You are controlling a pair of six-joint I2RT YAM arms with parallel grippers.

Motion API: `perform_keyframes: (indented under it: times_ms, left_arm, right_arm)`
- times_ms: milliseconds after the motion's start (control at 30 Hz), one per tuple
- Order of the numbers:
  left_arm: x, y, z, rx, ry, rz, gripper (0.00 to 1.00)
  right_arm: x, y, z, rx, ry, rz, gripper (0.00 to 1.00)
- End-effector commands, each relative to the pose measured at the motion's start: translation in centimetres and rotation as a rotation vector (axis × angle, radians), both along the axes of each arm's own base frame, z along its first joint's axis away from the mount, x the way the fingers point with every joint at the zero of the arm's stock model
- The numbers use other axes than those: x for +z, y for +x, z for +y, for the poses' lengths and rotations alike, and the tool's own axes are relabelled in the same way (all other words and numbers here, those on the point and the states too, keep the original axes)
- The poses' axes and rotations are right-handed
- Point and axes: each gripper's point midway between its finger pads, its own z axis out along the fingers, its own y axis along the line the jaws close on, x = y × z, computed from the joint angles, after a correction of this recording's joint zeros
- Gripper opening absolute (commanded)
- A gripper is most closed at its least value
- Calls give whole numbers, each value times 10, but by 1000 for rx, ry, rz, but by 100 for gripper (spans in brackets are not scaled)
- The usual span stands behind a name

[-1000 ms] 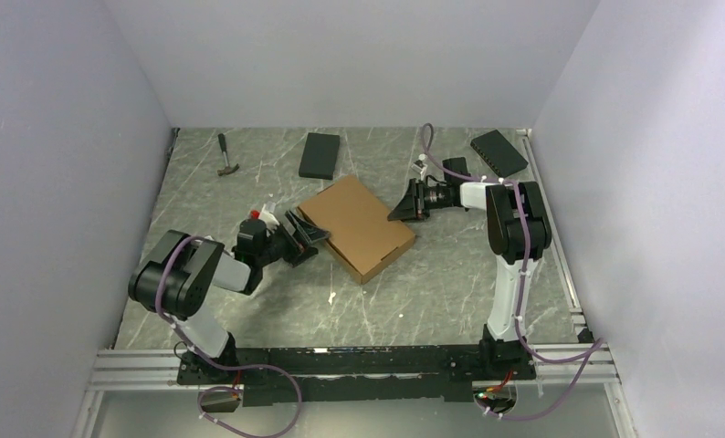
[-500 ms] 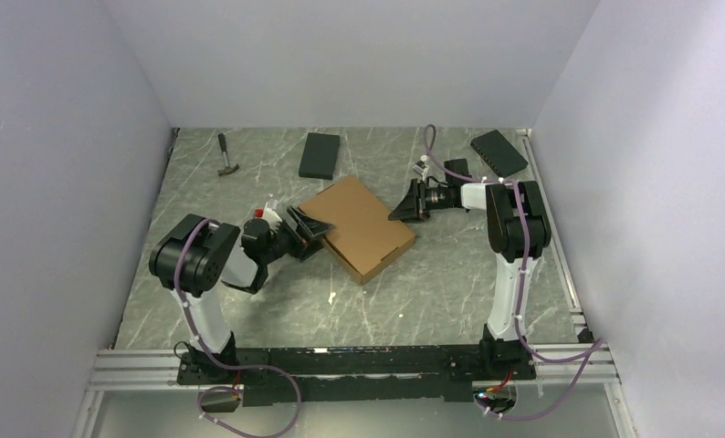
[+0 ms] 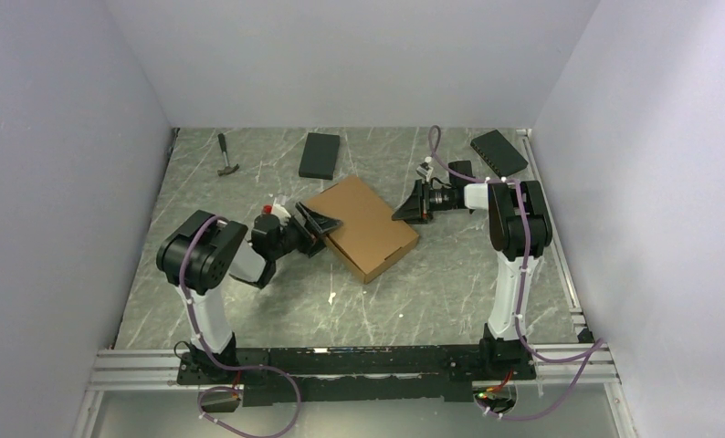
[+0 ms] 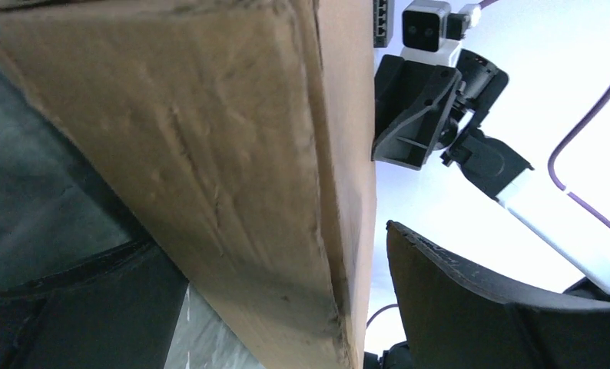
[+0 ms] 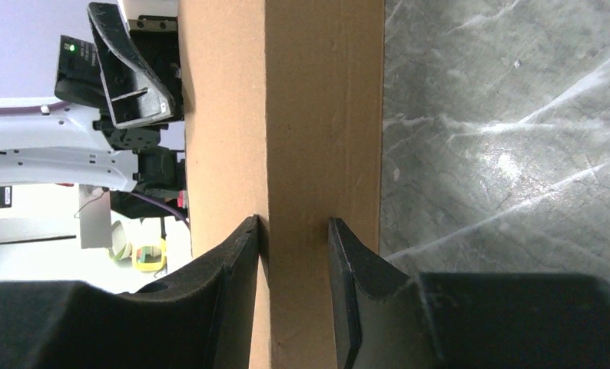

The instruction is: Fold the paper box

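The paper box (image 3: pixel 363 226) is a flat brown cardboard mailer lying closed and skewed on the marbled table. My left gripper (image 3: pixel 315 225) stands open around its left corner. In the left wrist view the box (image 4: pixel 210 154) fills the space between the fingers, and a gap shows beside the right finger (image 4: pixel 502 307). My right gripper (image 3: pixel 403 211) meets the box's far right side. In the right wrist view its jaws stand partly apart. One finger (image 5: pixel 237 269) lies at the box's top edge and the other (image 5: pixel 348 284) is in front of the side wall (image 5: pixel 325 115).
A hammer (image 3: pixel 228 157) lies at the back left. Two flat black boxes lie at the back, one (image 3: pixel 320 155) in the middle and one (image 3: pixel 499 151) at the right. A small white scrap (image 3: pixel 331 297) lies in front of the paper box. Grey walls close in three sides.
My left arm has swung right and its open jaws have slid over the box's left corner. The box and the right gripper have shifted slightly to the right.
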Motion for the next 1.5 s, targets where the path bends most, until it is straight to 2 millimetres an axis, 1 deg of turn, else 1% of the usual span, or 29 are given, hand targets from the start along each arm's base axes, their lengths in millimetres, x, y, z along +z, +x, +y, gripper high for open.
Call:
perform_keyframes:
  times_ms: [0, 67, 133, 233, 267, 300, 333, 433, 467, 533, 600, 633, 667, 733, 800, 900, 967, 1000, 1100, 1167, 1200, 1233, 1267, 1333, 1400, 1467]
  left_arm:
    - [3, 10, -6, 3, 65, 2, 94]
    - [5, 11, -5, 10, 72, -1, 87]
    - [8, 12, -4, 20, 80, -2, 79]
    - [12, 10, 1, 32, 116, 3, 70]
    - [14, 9, 3, 34, 132, 1, 66]
    - [14, 6, 5, 34, 153, 14, 64]
    - [20, 4, 7, 34, 168, 5, 62]
    - [36, -2, 14, 29, 235, -17, 58]
    - [41, -4, 17, 26, 259, -18, 57]
    - [58, -8, 22, 16, 305, -42, 54]
    - [77, -10, 26, -2, 357, -62, 51]
    - [82, -13, 30, -11, 389, -61, 51]
    - [91, -13, 33, -22, 424, -74, 50]
    - [103, -18, 44, -45, 508, -68, 44]
    - [118, -20, 52, -72, 597, -71, 41]
    - [133, -24, 63, -119, 706, -66, 32]
    - [138, -27, 67, -163, 763, -47, 26]
    - [141, -26, 68, -183, 786, -45, 24]
    - [146, -23, 71, -240, 859, -31, 21]
    - [151, -17, 74, -257, 945, -38, 20]
    - [156, -12, 73, -259, 982, -47, 20]
    - [157, -6, 74, -250, 1032, -45, 20]
    - [160, -1, 72, -246, 1070, -55, 20]
    - [162, 3, 59, -260, 1143, -74, 20]
    - [162, 9, 47, -263, 1220, -91, 20]
    - [162, 16, 34, -266, 1302, -116, 20]
  right_arm:
    - [-50, -15, -13, -43, -173, 98, 30]
    - [-44, -16, -8, -22, -157, 79, 33]
    - [-35, -17, -4, 1, -124, 59, 38]
    - [-21, -15, -3, 24, -107, 11, 52]
    - [-15, -14, -3, 33, -106, -11, 58]
    - [-4, -12, -3, 41, -102, -49, 65]
    - [6, -11, -4, 50, -97, -80, 71]
    - [41, -8, -9, 75, -99, -207, 85]
    - [53, -7, -13, 72, -107, -250, 87]
    - [77, -5, -23, 60, -129, -338, 89]
    - [100, -7, -33, 39, -157, -420, 90]
    - [108, -10, -38, 29, -178, -452, 90]
    - [117, -15, -41, 21, -189, -480, 90]
    - [132, -29, -44, 17, -196, -527, 90]
    - [142, -44, -44, 15, -192, -548, 90]
    - [163, -58, -45, -13, -198, -630, 93]
    - [178, -65, -47, -47, -207, -698, 97]
    - [181, -67, -48, -60, -213, -720, 99]
    - [180, -71, -50, -73, -220, -733, 99]
    - [178, -71, -51, -72, -214, -726, 99]
    - [177, -71, -51, -70, -215, -725, 99]
    - [176, -71, -51, -69, -218, -725, 99]
    - [175, -71, -52, -69, -220, -727, 99]
    - [173, -70, -52, -68, -225, -731, 99]
    - [171, -66, -61, -93, -238, -727, 99]
    - [172, -65, -64, -102, -238, -724, 99]
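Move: The paper box lies aslant between the hands: its middle is about 7 cm to the right of the left hand, hardly 1 cm ahead and 1 cm below, its left side already between the open fingers. The black case lies 17 cm ahead of that hand and 1 cm left, the white scrap 14 cm back and 1 cm right. From the right hand, nipping the box's right side, the box's middle is some 8 cm left and 3 cm back. Up goes the left hand, about 14 cm, once its fingers have closed on the paper box's left side wall; it drifts left and rolls some 65 degrees, its left side rising, with a little clockwise turn. The right hand opens wide, lets go of the right side and withdraws upwards some 17 cm, also back and to its right. ##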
